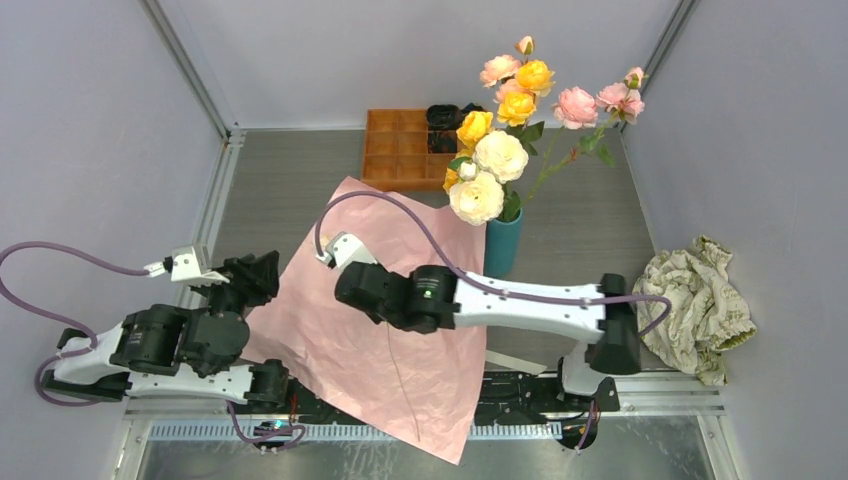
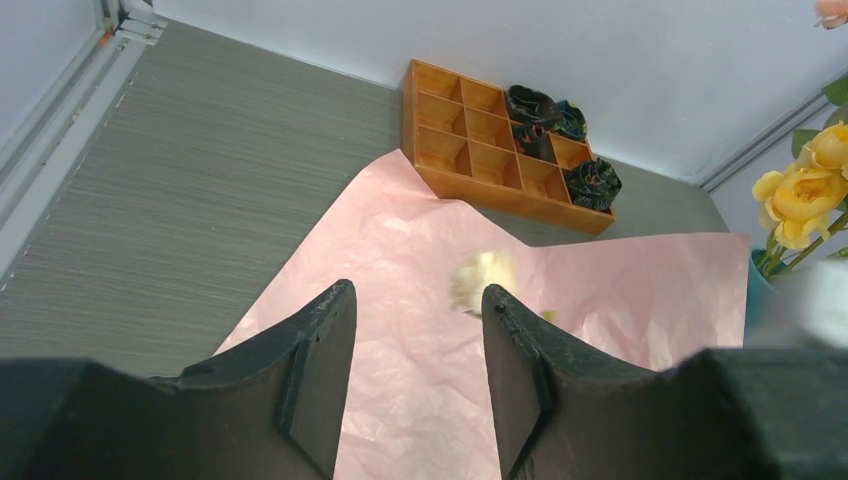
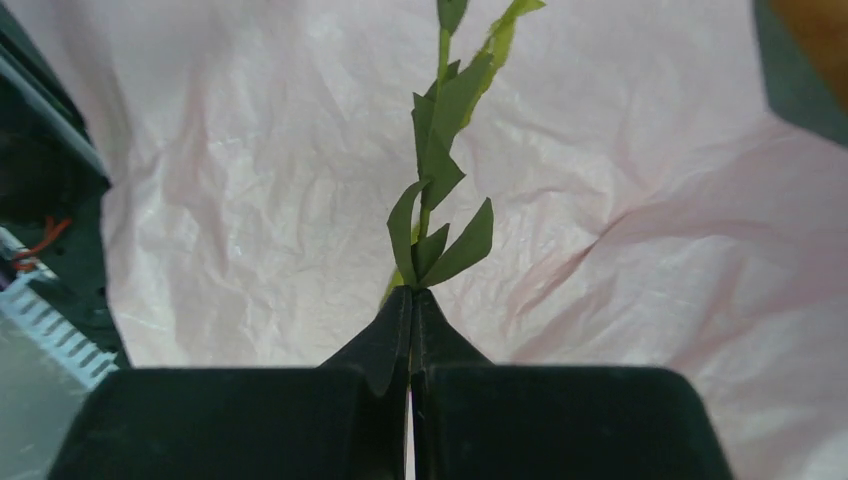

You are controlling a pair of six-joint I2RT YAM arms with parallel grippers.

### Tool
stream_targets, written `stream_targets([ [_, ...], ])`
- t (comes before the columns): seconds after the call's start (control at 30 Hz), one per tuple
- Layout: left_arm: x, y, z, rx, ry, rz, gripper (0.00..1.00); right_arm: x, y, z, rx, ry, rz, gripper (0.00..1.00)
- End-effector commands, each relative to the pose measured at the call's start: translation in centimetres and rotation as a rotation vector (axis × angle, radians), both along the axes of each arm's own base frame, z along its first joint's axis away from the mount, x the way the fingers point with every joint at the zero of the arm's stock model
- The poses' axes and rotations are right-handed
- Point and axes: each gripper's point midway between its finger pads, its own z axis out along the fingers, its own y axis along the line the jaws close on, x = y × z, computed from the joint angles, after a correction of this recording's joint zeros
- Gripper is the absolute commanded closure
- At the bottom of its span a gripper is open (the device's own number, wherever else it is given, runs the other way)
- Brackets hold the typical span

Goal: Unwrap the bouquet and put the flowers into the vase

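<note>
The teal vase (image 1: 502,245) stands at mid-table and holds most of the flowers (image 1: 500,155), with yellow, pink and cream heads. The bouquet's paper (image 1: 330,340) lies flat, pink side up. My right gripper (image 3: 411,295) hovers over the paper, shut on the leafy green stem (image 3: 432,170) of one loose flower. That flower's cream head (image 2: 480,280) is held above the paper (image 2: 400,240), just beyond my left gripper (image 2: 418,295). The left gripper is open with nothing between its fingers and sits at the paper's left edge (image 1: 262,272). From above, the right arm hides its own fingertips.
An orange compartmented tray (image 1: 400,150) with dark rosettes (image 1: 442,118) sits at the back, touching the paper's far corner. A crumpled beige cloth (image 1: 695,305) lies at the right wall. The paper's near corner hangs over the table's front edge.
</note>
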Motion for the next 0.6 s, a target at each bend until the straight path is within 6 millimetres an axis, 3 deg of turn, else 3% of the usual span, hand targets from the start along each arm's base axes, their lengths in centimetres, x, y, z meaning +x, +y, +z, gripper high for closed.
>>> stream_targets([
  [0.0,0.1,-0.8,0.8,-0.052,-0.009,0.015,0.50,-1.4,-2.7,10.2,0.099,-0.217,-0.025,0.99],
  [0.17,0.1,-1.0,1.0,-0.048,-0.010,0.017,0.50,-4.4,-6.6,19.7,0.238,-0.422,-0.052,0.99],
  [0.33,0.1,-1.2,1.3,-0.041,-0.014,0.022,0.50,-5.9,-12.8,27.8,0.351,-0.633,-0.185,0.99],
  [0.47,0.1,-1.2,1.4,-0.038,-0.018,0.028,0.51,-6.2,-16.3,30.6,0.289,-0.740,-0.297,0.99],
  [0.57,0.1,-1.2,1.5,-0.036,-0.021,0.033,0.51,-6.0,-17.3,31.6,0.327,-0.693,-0.327,0.99],
])
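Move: The right hand, already holding the last white rose, has the teal vase some 12 cm ahead and 24 cm to its right, its middle about 7 cm lower. The pink paper lies straight below, about 17 cm down and 2 cm farther out; the wooden box is roughly 36 cm ahead, 10 cm right and 15 cm lower. From the left hand the vase stands about 10 cm ahead, 40 cm right and 21 cm lower. Right hand, still pinching the rose's stem, rises about 29 cm, swinging right and tipping its fingers up roughly 40 degrees. ##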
